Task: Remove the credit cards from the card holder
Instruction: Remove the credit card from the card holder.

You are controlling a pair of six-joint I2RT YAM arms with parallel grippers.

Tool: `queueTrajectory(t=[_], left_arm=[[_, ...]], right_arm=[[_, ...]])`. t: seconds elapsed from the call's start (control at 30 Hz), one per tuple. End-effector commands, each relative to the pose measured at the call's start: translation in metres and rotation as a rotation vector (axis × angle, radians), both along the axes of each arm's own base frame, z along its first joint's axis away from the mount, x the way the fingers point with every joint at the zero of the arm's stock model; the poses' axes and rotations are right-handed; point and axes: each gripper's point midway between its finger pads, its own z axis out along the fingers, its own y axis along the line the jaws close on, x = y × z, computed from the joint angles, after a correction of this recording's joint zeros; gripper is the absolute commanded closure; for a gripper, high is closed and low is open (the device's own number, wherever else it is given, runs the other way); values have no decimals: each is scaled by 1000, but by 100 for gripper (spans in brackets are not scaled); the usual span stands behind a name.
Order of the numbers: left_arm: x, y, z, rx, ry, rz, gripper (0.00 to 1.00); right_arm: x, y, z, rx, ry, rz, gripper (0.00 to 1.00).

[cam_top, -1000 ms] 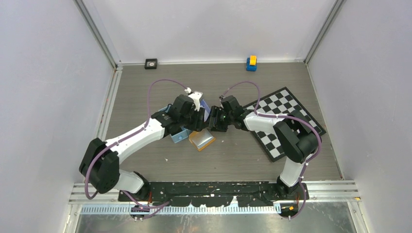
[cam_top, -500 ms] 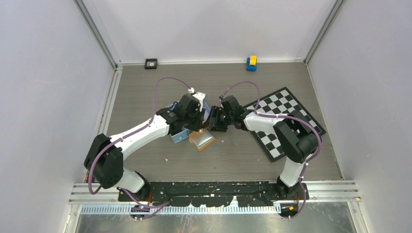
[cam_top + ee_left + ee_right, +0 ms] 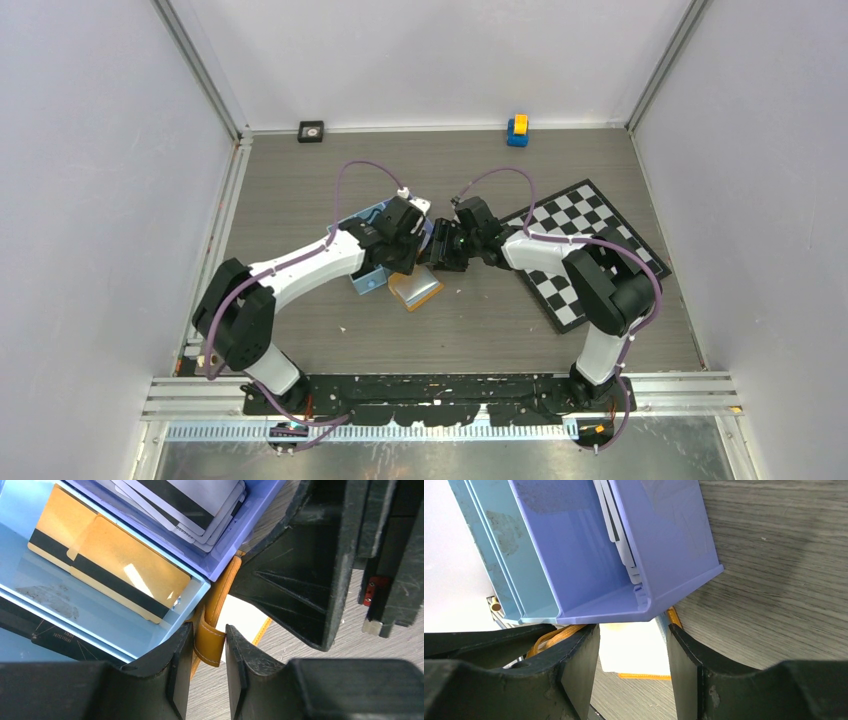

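Note:
The orange card holder [image 3: 415,288] lies on the table against the blue tray [image 3: 365,282]. My left gripper [image 3: 209,628] is closing on the holder's orange strap [image 3: 211,641], a finger on each side. A white credit card [image 3: 631,647] lies on the holder's orange edge [image 3: 644,676]. My right gripper [image 3: 632,630] is part open across its width, both fingers against its sides. From above, the left gripper [image 3: 408,262] and the right gripper [image 3: 437,255] meet tip to tip over the holder. Part of the card [image 3: 242,620] shows under the right finger [image 3: 300,580].
White striped cards [image 3: 190,500] lie in the tray's purple compartment [image 3: 664,545]. Gold cards [image 3: 115,560] fill the pale blue one. A checkerboard mat [image 3: 590,250] lies to the right. A blue and yellow toy [image 3: 517,130] and a small black object [image 3: 311,131] sit at the back wall.
My left arm has swung in and lowered, and its fingers are closing around the holder's strap. The right arm has stayed where it was.

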Motion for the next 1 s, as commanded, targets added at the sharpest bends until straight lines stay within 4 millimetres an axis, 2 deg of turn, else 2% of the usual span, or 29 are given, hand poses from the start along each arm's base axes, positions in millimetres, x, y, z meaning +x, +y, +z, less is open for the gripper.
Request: queueTrajectory(t=[0.0, 0.4, 0.5, 0.6, 0.67, 0.77, 0.83, 0.97], left_arm=[[8, -1, 8, 23, -21, 2, 69], [10, 0, -14, 94, 40, 9, 70], [14, 3, -18, 124, 32, 21, 78], [21, 10, -20, 159, 7, 57, 92], [28, 18, -18, 181, -20, 93, 96], [39, 31, -18, 173, -40, 156, 100], [45, 38, -19, 132, -32, 195, 100], [52, 38, -19, -46, 28, 222, 100]], right_arm=[[6, 6, 24, 49, -72, 17, 44], [8, 1, 25, 31, -89, 0, 43], [9, -1, 25, 19, -95, -7, 43], [12, -5, 25, 1, -108, -26, 42], [14, -10, 28, -18, -128, -47, 37], [18, -24, 30, -51, -156, -104, 22], [19, -29, 33, -47, -164, -118, 20], [21, -31, 33, -40, -161, -123, 20]])
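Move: The card holder's upright flap, with its strap, is about 2 cm straight below the left fingertips. The open holder's middle is some 3 cm back and 2 cm to the right of that hand, about 4 cm lower. The divided box leans in beyond it, its middle roughly 7 cm ahead and 6 cm left, 5 cm below. From the right hand, the flap's strap is some 3 cm back and 6 cm to the left, about 1 cm up. Sink the half-open left gripper about 2.5 cm over the card holder's upright flap, tipping slightly, then close the fingers to pinch the flap at its strap. Keeping that pinch, pull it level, forward and left some 4 cm towards the box. As you close, open the right fingers wider and withdraw that hand about 3 cm to the right and 2 cm up, away from the holder. ##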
